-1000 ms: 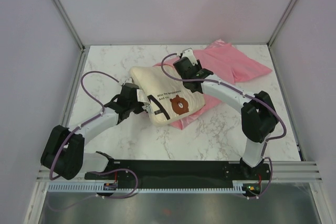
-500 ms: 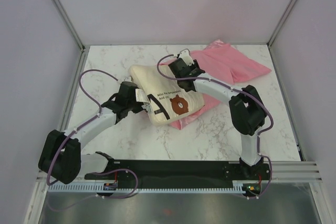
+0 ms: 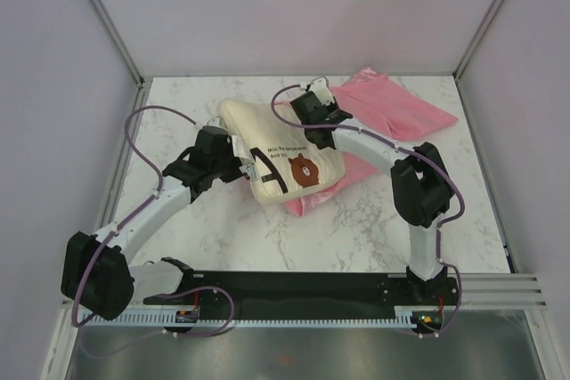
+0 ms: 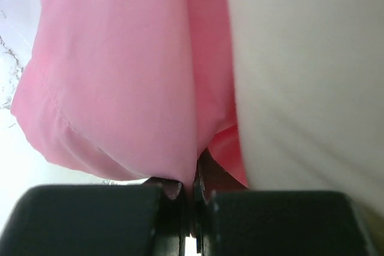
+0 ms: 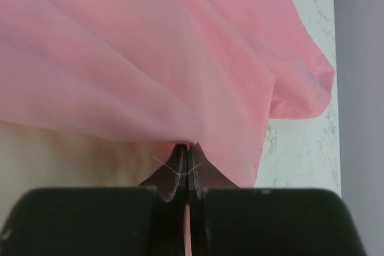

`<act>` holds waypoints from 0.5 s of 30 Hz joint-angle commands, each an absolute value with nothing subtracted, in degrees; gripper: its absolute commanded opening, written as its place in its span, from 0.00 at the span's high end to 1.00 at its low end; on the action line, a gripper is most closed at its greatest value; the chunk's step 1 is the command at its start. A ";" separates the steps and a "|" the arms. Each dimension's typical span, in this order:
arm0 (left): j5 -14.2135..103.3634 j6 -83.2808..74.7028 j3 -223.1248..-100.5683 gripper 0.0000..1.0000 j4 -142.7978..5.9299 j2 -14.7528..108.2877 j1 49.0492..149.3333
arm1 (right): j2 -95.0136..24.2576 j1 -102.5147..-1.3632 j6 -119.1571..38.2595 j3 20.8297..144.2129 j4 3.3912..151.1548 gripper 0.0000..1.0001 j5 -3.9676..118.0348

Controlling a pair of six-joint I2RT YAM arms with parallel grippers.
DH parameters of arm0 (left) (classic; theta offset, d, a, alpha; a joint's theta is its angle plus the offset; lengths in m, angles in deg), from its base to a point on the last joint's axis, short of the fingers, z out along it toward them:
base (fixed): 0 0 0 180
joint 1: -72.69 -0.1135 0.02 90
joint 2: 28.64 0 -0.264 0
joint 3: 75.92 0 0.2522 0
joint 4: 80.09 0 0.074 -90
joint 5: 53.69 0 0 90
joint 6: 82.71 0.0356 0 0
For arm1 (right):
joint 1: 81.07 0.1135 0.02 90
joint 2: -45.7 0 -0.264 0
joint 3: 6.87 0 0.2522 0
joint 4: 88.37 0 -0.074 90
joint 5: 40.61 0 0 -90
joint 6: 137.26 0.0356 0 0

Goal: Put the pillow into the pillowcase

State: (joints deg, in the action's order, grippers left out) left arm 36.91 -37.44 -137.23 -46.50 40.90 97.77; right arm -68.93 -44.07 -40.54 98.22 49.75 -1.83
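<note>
The cream pillow (image 3: 267, 144) with its brown bear face lies mid-table, partly on the pink pillowcase (image 3: 387, 104), whose lower edge shows beneath it. My left gripper (image 3: 239, 163) sits at the pillow's left end. In the left wrist view it (image 4: 195, 179) is shut on a fold of the pillowcase (image 4: 120, 82), with the pillow (image 4: 306, 76) at the right. My right gripper (image 3: 313, 113) is at the pillow's far right edge. In the right wrist view it (image 5: 187, 155) is shut on the pillowcase (image 5: 150, 58), and the pillow (image 5: 66, 154) shows below the fabric.
The marble table (image 3: 356, 229) is walled by white panels at the back and sides. Purple cables loop over both arms, and a black base rail (image 3: 303, 287) runs along the near edge.
The right gripper has closed on the pink fabric. The pillow and the case's edge have shifted left and towards the back. The left arm has risen.
</note>
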 commanded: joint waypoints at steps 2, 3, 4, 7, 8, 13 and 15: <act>38.42 -32.44 -148.90 0.98 -40.68 37.98 97.39 | -57.67 -44.06 -37.60 103.03 48.87 1.00 10.06; 38.51 -32.26 -150.83 0.98 -39.19 37.98 97.39 | -54.70 -44.06 -37.25 103.82 47.91 1.00 12.11; 38.68 -31.91 -155.20 0.98 -36.47 37.81 97.39 | -53.28 -44.06 -36.37 104.61 47.20 1.00 14.04; 39.65 -31.30 -165.30 0.98 -30.76 37.54 97.39 | -48.44 -44.15 -34.35 109.62 44.21 1.00 22.21; 39.83 -31.21 -168.22 0.98 -29.43 37.63 97.39 | -47.38 -44.24 -33.91 112.94 43.42 1.00 24.15; 41.58 -30.94 -190.25 0.98 -20.11 39.74 97.39 | -40.70 -44.77 -30.57 123.41 40.08 1.00 35.49; 42.55 -30.94 -198.17 0.98 -17.47 40.53 97.39 | -37.73 -44.77 -28.64 125.89 40.08 1.00 37.69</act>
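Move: Both hands already pinch the pillowcase at the pillow's sides. From the left hand the pillow's middle lies about 8 cm right, 6 cm ahead and a little below; the case's near corner pokes out some 12 cm right, 9 cm back and 8 cm below. From the right hand the pillow's middle is roughly 14 cm left, 9 cm back and slightly lower, while the case's loose end spreads about 16 cm right, level ahead, 9 cm below. Both hands keep their pinch and swiftly hoist the pillowcase nearly 30 cm, the right rolling over some 50 degrees. ##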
